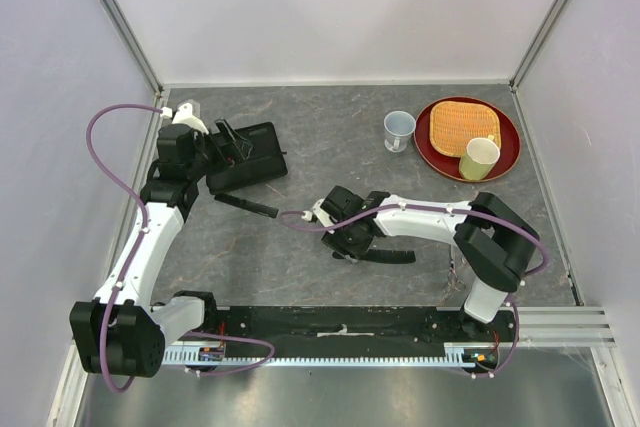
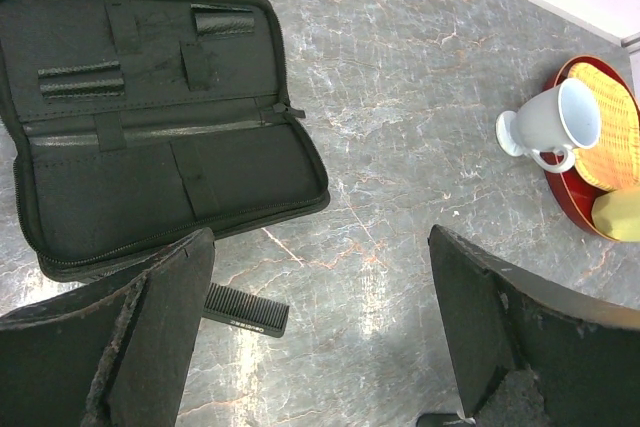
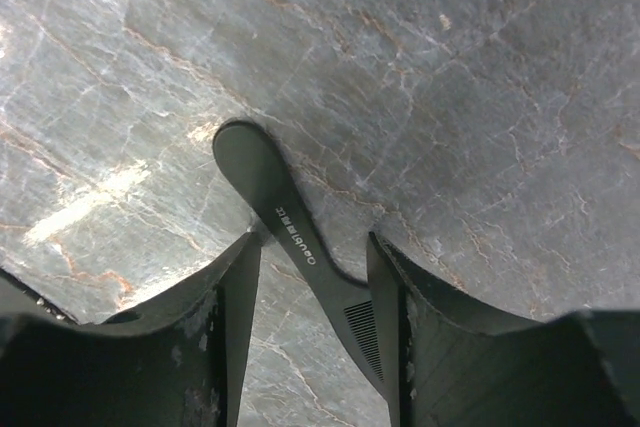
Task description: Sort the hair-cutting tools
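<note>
A black comb with a narrow handle (image 3: 285,212) lies flat on the grey stone table and runs diagonally between the fingers of my right gripper (image 3: 312,247). The jaws stand on either side of it with a gap left, so the gripper is open. From above, this comb (image 1: 388,256) pokes out to the right of the right gripper (image 1: 350,247). A plain straight black comb (image 1: 245,205) lies just below the open black case (image 1: 250,157). My left gripper (image 1: 232,142) hovers over the case, wide open and empty. Its own view shows the straight comb (image 2: 248,309) beside its left finger.
The unzipped case (image 2: 150,127) lies flat at the back left. At the back right, a red plate (image 1: 505,152) carries a woven orange mat (image 1: 462,127) and a yellow cup (image 1: 479,158). A white cup (image 1: 399,131) stands beside it. Walls enclose the table.
</note>
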Controlling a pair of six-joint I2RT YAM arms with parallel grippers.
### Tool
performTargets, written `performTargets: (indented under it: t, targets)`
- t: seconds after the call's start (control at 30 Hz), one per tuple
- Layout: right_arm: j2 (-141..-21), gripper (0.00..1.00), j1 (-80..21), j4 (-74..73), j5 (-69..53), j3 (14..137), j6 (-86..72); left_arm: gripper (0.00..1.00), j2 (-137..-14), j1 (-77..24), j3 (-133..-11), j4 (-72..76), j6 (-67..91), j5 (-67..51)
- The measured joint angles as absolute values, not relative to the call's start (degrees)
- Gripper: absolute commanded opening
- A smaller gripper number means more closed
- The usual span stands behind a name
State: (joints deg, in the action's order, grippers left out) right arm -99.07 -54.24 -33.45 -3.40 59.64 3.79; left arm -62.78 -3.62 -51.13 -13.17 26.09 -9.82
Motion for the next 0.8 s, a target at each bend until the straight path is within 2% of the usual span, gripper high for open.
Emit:
performTargets:
  t: [0.07,0.17,0.27,0.6,0.8]
  targets:
    - [-99.24,0.41,-54.28,-33.36,-2.39,59.72,3.92,0.94,-62.78,-3.62,-51.13,-13.17,26.04,-9.82]
    - [-99.61,0.33,-54.28,-33.04,-1.63,60.05,3.79,0.94,-62.78,-3.62,-51.13,-13.17,25.93,-9.80]
    - [-100.31,0.28,-54.26,-33.17,-1.43,60.90,3.70,0.94,-62.78,-3.62,-51.13,-13.17,25.74,-9.80]
    - [-104.22,0.28,-53.58,-35.73,1.56,65.84,0.47,0.94,-62.70,-3.62,-51.13,-13.19,25.61,-9.72]
    - [-107.46,0.29,-49.50,-33.39,5.74,70.08,-4.19,0.94,-62.70,-3.62,-51.13,-13.17,25.58,-9.74]
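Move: Low over the table, the right hand straddles the handle of the handled comb with its fingers part open; the comb's middle is about 5 cm to its right, level fore and aft, and 1 cm below. From that hand the short comb lies some 10 cm ahead and 21 cm left, and the black case 20 cm ahead and 20 cm left. For the left hand, the handled comb's middle is roughly 22 cm back, 25 cm right and 21 cm down. Closing on the handled comb's handle, the right hand first eases forward a centimetre or so and pinches it between the finger pads. Then, keeping that grip, it speeds up and draws the handle forward about 6 cm more, staying level and low and turning some 15 degrees clockwise, towards the black case. ##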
